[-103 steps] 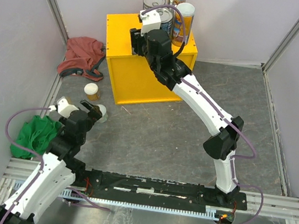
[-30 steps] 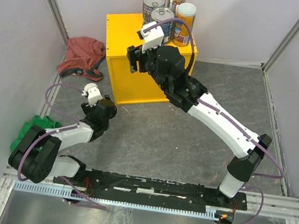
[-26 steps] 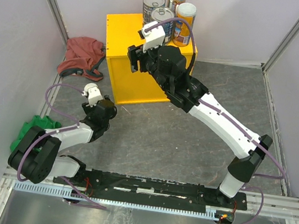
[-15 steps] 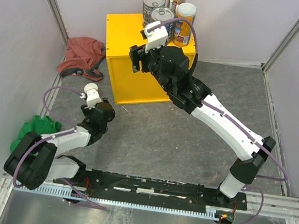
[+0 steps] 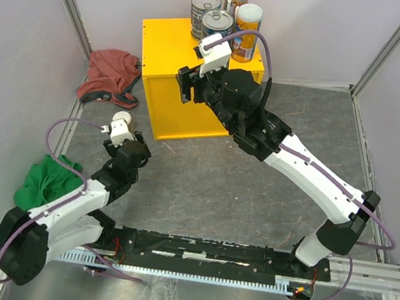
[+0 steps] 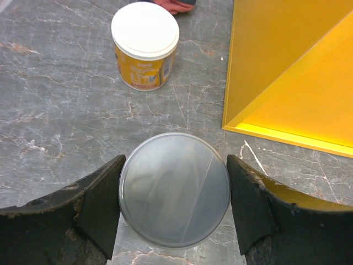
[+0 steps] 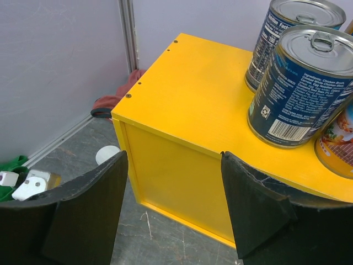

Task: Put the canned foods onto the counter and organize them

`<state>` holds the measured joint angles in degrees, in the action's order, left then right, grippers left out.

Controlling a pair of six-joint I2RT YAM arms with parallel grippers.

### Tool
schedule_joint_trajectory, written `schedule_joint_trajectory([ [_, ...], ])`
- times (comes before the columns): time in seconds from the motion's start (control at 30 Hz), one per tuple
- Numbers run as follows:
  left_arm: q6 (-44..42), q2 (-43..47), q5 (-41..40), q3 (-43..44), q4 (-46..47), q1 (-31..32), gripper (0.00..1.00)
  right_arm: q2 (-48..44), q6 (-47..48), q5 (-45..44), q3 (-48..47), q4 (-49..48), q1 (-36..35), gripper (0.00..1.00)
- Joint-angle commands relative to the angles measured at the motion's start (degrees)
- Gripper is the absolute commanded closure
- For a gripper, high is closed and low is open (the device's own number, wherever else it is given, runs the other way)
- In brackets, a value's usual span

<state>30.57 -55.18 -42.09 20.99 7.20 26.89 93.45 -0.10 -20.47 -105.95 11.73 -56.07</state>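
Note:
A short can with a greyish lid (image 6: 174,189) sits between my left gripper's (image 6: 173,201) fingers, which press both sides of its rim. Seen from above, that gripper (image 5: 131,152) leans well over and hides this can. A second short white-lidded can (image 6: 145,44) (image 5: 120,118) stands on the floor just beyond it. On the yellow counter (image 5: 171,45) (image 7: 187,88) stand two blue-labelled tins (image 5: 217,24) (image 7: 300,88) and two orange-labelled cans (image 5: 248,22) at the back right. My right gripper (image 7: 172,155) (image 5: 191,85) hangs open and empty at the counter's near top edge.
A red cloth (image 5: 110,76) lies left of the counter by the wall. A green cloth (image 5: 46,181) lies beside my left arm. Grey walls close in both sides and the back, and a rail (image 5: 193,252) runs along the near edge.
My left gripper has closed on the short can and its arm has shifted a little. My right arm has drawn back slightly from the counter, still open.

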Motion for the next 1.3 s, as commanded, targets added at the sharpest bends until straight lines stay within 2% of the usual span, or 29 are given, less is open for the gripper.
schedule_joint_trajectory([
  [0.0,-1.1,5.7,-3.7,4.9,-3.1,0.8,0.88,-3.7,0.7,-1.4,0.7,-2.7,-0.4,0.24],
  [0.07,-1.5,7.3,-3.7,6.6,-4.7,1.1,0.95,-4.3,0.9,-1.7,1.3,-2.7,-0.5,0.24],
  [0.13,-2.3,8.6,-3.7,8.7,-6.1,1.7,0.97,-4.9,1.0,-2.0,1.8,-2.7,-0.5,0.24],
  [0.37,-5.8,9.6,-3.0,18.6,-8.9,3.4,0.97,-7.4,1.0,-3.1,4.8,-2.9,-0.6,0.24],
  [0.67,-11.3,5.1,-1.3,32.2,-11.3,4.9,0.97,-10.4,1.1,-4.3,8.0,-3.1,-0.6,0.24],
  [1.27,-20.9,-2.9,4.6,53.3,-15.7,8.4,0.97,-12.4,2.4,-5.1,10.2,-3.8,-0.5,0.24],
])
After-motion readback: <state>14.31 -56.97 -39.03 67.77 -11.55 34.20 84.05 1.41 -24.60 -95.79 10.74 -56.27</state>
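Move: The left hand already holds the pale-lidded can clear of the table, and the bare left part of the yellow box's top lies about 17 cm ahead, 10 cm to its right and 26 cm above. The front blue can up there is some 20 cm ahead, 20 cm right and 31 cm up; the yellow jar on the table stands about 13 cm ahead, 6 cm left and 6 cm lower. From the empty right hand the bare spot is roughly 10 cm ahead, 6 cm left and 8 cm below. Keeping its pinch around the sides of the pale-lidded can, the left hand carries it up nearly 30 cm in front of the yellow box towards the bare left part of its top, starting almost straight up and edging rightward as it climbs, while the wrist tips its fingers up some 20 degrees to about level and swings slightly clockwise. Meanwhile the empty right hand draws about 5 cm to its right and a little back, away from that spot, fingers staying open, then comes nearly to rest. ##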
